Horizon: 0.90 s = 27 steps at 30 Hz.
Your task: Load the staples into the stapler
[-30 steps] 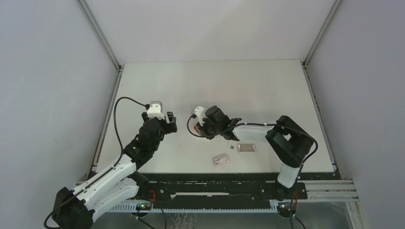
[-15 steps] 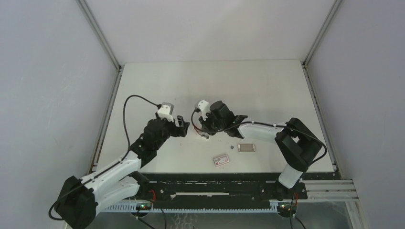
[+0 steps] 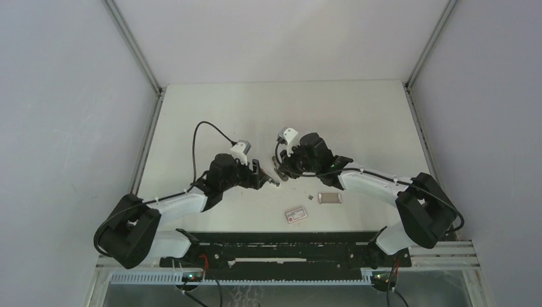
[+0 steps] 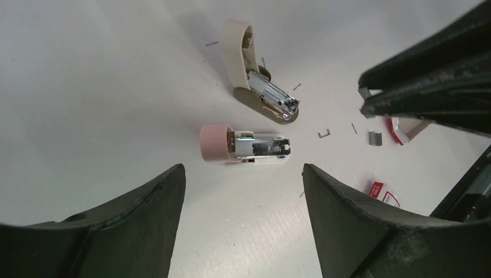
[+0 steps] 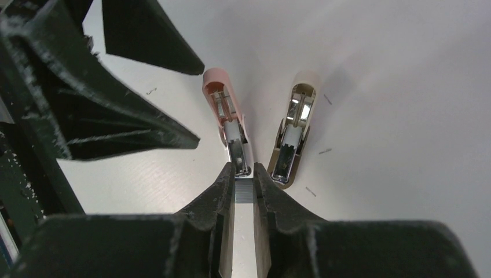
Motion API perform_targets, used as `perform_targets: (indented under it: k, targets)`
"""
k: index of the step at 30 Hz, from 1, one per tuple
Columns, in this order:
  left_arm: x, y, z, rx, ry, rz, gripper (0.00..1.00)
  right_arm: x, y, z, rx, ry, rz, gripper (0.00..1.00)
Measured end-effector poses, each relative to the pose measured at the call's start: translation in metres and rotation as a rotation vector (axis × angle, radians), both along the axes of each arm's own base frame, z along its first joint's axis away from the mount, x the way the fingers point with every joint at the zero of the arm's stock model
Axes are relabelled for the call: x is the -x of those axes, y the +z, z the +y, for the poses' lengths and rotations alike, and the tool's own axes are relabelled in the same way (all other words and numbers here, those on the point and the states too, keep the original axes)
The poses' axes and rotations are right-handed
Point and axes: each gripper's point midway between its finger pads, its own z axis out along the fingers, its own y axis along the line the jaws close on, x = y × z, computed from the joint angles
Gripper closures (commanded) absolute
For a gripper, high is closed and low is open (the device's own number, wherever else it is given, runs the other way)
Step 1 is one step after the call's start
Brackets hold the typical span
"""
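The pink stapler [image 4: 243, 145] stands open on the white table, its silver metal channel pointing right. My left gripper [image 4: 243, 169] is open, and the stapler lies just beyond its fingertips. In the right wrist view, my right gripper [image 5: 244, 168] is shut on the staples [image 5: 245, 191], a small grey block. The block's front edge is still in the air, clear of the stapler [image 5: 231, 124] channel. From above, the left gripper [image 3: 261, 178] and the right gripper [image 3: 282, 173] meet over the stapler [image 3: 274, 182].
A beige stapler [image 4: 255, 75] lies open just beyond the pink one. A red-and-white box [image 3: 295, 214] and a silver object [image 3: 330, 197] lie nearer the table's front edge. Loose single staples [image 4: 323, 134] and a short grey strip [image 4: 375, 137] are scattered around.
My left arm has swung right and stretched out low, bringing its open gripper up to the stapler. The right gripper, still shut on the staples, has shifted slightly right.
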Motion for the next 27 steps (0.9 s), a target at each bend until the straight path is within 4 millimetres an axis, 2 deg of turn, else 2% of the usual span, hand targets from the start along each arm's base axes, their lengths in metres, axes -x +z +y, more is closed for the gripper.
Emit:
perform_targets:
  k: [4,8,12,23,27]
  targets:
    - [-0.008,-0.006,0.002,0.023,0.017,0.028,0.27,0.006,-0.003,-0.003,-0.003,0.001,0.015,0.88]
    - [-0.017,-0.008,-0.001,0.031,0.016,0.039,0.44,0.009,-0.003,-0.003,-0.011,0.004,0.022,0.88]
    - [-0.024,-0.008,-0.007,0.047,-0.002,0.042,0.56,0.010,-0.003,-0.002,-0.023,0.007,0.021,0.88]
    - [-0.020,-0.012,-0.014,0.059,-0.072,0.057,0.90,0.011,-0.003,0.000,-0.028,0.013,0.014,0.88]
    - [-0.016,-0.006,-0.023,0.071,-0.146,0.052,0.93,0.018,-0.010,0.004,-0.019,0.030,0.007,0.88]
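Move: The open pink stapler has its middle about 3 cm right of the left hand, 1 cm ahead and 4 cm below; its raised pink lid is closer, 2 cm ahead, 1 cm right, 2 cm down. From the right hand, which holds a staple strip, the pink stapler lies 6 cm left, 3 cm ahead and 8 cm below. The beige stapler is 6 cm ahead and 3 cm left of that hand, a loose staple strip 4 cm back and 7 cm right. Forward about 2.5 cm and slightly down, the wide-open left hand reaches around the raised pink lid and pinches it from both sides, then carries the grip some 1.5 cm right, slightly back and up. The right hand draws back nearly 2 cm and sinks about 1 cm, fingers still shut on its staple strip. ##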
